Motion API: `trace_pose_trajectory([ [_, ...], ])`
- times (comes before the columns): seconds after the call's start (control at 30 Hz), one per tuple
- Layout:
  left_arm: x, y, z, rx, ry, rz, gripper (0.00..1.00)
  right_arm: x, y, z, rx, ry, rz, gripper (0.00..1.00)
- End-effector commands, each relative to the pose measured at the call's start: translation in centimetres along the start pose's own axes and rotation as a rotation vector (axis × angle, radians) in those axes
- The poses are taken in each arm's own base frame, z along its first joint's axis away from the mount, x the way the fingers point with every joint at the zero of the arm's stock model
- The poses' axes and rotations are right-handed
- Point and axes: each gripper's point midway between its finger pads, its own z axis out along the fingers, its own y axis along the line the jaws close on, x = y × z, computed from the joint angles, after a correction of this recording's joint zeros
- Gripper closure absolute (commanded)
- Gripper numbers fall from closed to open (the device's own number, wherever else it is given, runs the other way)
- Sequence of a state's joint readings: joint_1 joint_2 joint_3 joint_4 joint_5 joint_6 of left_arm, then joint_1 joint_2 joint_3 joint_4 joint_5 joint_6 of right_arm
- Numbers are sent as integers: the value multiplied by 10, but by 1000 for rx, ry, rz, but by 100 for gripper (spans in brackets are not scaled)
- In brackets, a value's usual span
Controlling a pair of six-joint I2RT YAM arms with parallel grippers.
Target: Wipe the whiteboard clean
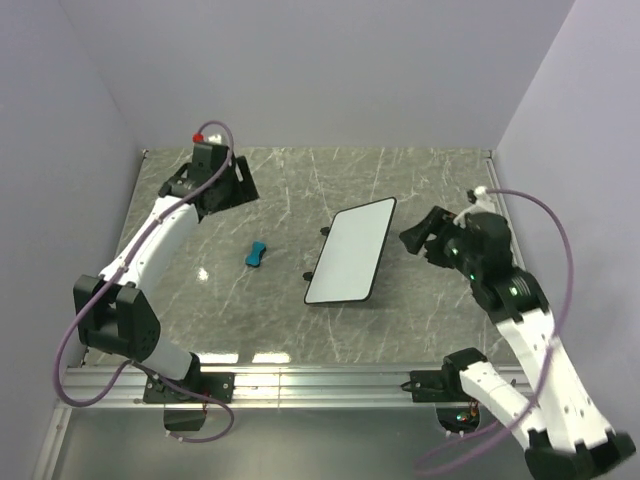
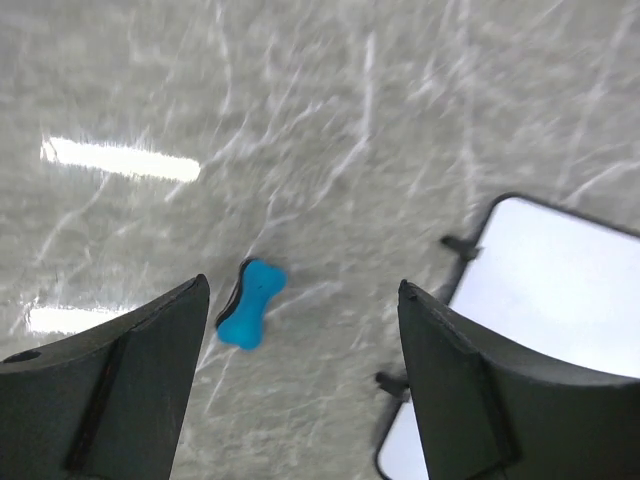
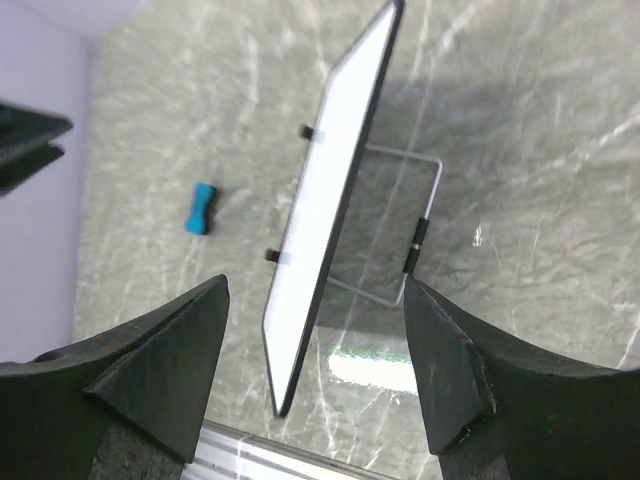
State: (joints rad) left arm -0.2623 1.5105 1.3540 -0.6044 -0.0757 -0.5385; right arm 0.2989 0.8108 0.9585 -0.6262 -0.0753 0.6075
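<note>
The whiteboard (image 1: 350,252) stands tilted on the marble table, its white face blank; it also shows in the left wrist view (image 2: 560,290) and edge-on in the right wrist view (image 3: 330,210). A small blue eraser (image 1: 257,253) (image 2: 251,303) (image 3: 203,209) lies on the table left of the board, apart from it. My left gripper (image 1: 242,181) (image 2: 303,290) hovers at the back left, open and empty, well above the eraser. My right gripper (image 1: 415,238) (image 3: 315,285) is just right of the board, open, holding nothing.
A wire stand (image 3: 425,215) props the board from behind. An aluminium rail (image 1: 300,380) runs along the near edge by the arm bases. Lilac walls close the table at the left, back and right.
</note>
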Motion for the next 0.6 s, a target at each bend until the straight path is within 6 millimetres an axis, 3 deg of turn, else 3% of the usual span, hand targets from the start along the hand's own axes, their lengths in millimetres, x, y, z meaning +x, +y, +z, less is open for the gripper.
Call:
trace_pose_trajectory([
  [0.0, -57, -30, -36, 89, -146, -5, 20, 6, -5, -26, -39, -60, -46, 23],
  [0.03, -61, -31, -38, 85, -147, -7, 20, 5, -2, -39, -74, -101, -50, 23],
  [0.17, -99, -47, -58, 109, -221, -13, 20, 23, -12, -56, -107, -116, -108, 23],
  [0.27, -110, -55, -66, 129, -238, -23, 20, 31, -18, -67, -122, -141, -110, 23],
  [0.33, -112, -58, -66, 134, -235, -31, 21, 30, -6, -77, -207, -174, -110, 22],
  [0.57, -124, -63, -91, 166, -289, -86, 19, 45, -10, -73, -220, -139, -74, 20],
])
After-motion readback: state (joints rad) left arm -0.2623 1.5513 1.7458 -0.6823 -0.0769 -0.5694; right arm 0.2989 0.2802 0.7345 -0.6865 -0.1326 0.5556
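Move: The wiped whiteboard's middle stands about 7 cm ahead of the right hand, 12 cm to its left and 14 cm lower. The blue eraser lies on the table some 10 cm ahead of that hand, 37 cm left and 21 cm down. From the left hand, the eraser is about 4 cm back, 1 cm left and 15 cm below, while the whiteboard's middle is roughly 8 cm back, 26 cm right and 9 cm lower. From the eraser already lying free, the left hand keeps rising, about 14 cm up with a little forward, its fingertips tilting up some 15 degrees. Away from the whiteboard's raised edge, the right hand draws back about 8 cm towards its base, also tipping up. Both grippers stay open and empty, easing to a stop. ##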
